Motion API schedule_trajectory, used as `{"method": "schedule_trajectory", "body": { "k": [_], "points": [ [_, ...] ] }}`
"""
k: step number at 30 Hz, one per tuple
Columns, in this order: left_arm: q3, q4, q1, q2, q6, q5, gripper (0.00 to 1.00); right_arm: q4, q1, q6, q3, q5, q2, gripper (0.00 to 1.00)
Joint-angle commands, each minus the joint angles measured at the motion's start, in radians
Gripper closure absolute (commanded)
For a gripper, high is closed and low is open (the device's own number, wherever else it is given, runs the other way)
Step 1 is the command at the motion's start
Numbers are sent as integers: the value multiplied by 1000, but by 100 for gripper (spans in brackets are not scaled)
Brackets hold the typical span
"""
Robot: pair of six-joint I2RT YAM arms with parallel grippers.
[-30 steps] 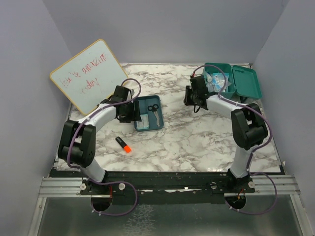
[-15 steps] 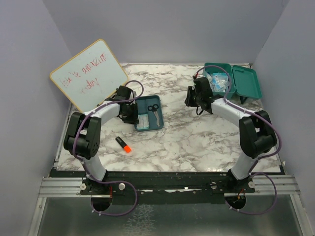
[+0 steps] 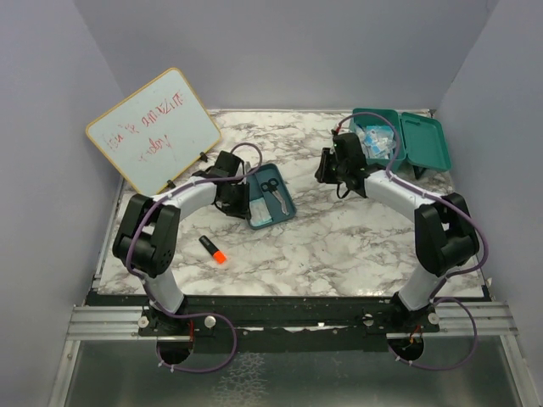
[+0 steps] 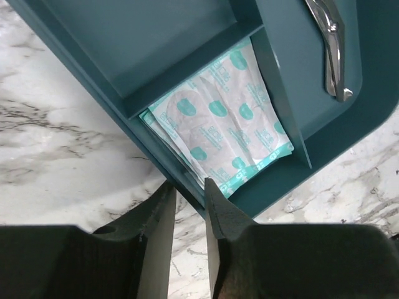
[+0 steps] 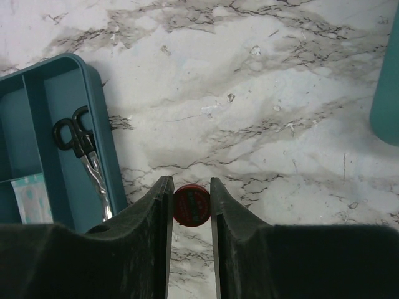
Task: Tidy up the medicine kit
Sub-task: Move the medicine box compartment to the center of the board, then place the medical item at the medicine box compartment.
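Note:
The medicine kit (image 3: 422, 142), a teal box with its lid thrown open, stands at the back right; its edge (image 5: 388, 93) shows in the right wrist view. My left gripper (image 3: 245, 197) (image 4: 187, 185) is shut on the left wall of the flat teal divided tray (image 3: 285, 209) (image 4: 156, 37). In the tray lie scissors (image 3: 271, 188) (image 4: 329, 43) and plaster packets (image 4: 230, 118). My right gripper (image 3: 326, 170) (image 5: 190, 182) hangs over the marble between tray and kit, shut on a small red round tin (image 5: 190, 205).
A whiteboard (image 3: 153, 129) leans at the back left. An orange highlighter (image 3: 214, 249) lies on the marble table (image 3: 339, 237) in front of the tray. The kit holds several white and blue packets (image 3: 376, 140). Grey walls close in the left, right and back.
My left jaws have closed onto the tray's wall, and the tray has swung and shifted to the right. The right gripper has moved slightly and keeps its hold.

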Motion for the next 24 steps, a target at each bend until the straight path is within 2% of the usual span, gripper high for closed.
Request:
{"method": "schedule_trajectory", "body": {
  "k": [1, 3, 5, 6, 7, 14, 20, 24],
  "points": [
    [-6, 8, -18, -57, -13, 53, 63, -11, 32, 28, 22, -23, -29, 77],
    [-11, 7, -18, -78, -14, 51, 42, -16, 48, 34, 39, -19, -21, 77],
    [-15, 7, -18, -115, -16, 22, 26, -21, 66, 37, 57, -13, -13, 77],
    [-17, 7, -18, -135, -16, 5, 8, -22, 76, 38, 68, -8, -10, 77],
    [-16, 7, -17, -162, -16, -16, 2, -24, 87, 40, 76, -3, -4, 77],
    [-52, 12, -18, -396, -14, -189, 1, -21, 164, 64, 153, 16, 47, 77],
    [-138, 51, -18, -637, -10, -393, 1, -3, 236, 82, 239, 51, 113, 77],
    [-198, 103, -18, -783, 12, -417, 1, 16, 284, 89, 304, 68, 179, 77]
  ]
}}
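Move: At the left hand's fingertips is the near part of the compartment's left wall; the compartment's middle lies about 6 cm ahead and 5 cm to the right. The white packets in it lie some 2 cm ahead and 4 cm right of that hand, the orange-tipped marker 9 cm back and 10 cm left. From the right hand, the compartment's middle is about 16 cm left, 2 cm back and 8 cm below; the big teal box stands 16 cm right, 13 cm ahead. Letting go of the compartment's wall, the left hand opens its fingers wide and, after slipping about 1 cm to the right, climbs some 17 cm off it, drifting left late and tipping its fingers up and forward by about 35 degrees. Meanwhile the right hand, still pinching a small dark-red round piece, swings about 13 cm left and rises some 5 cm, to above the compartment. ##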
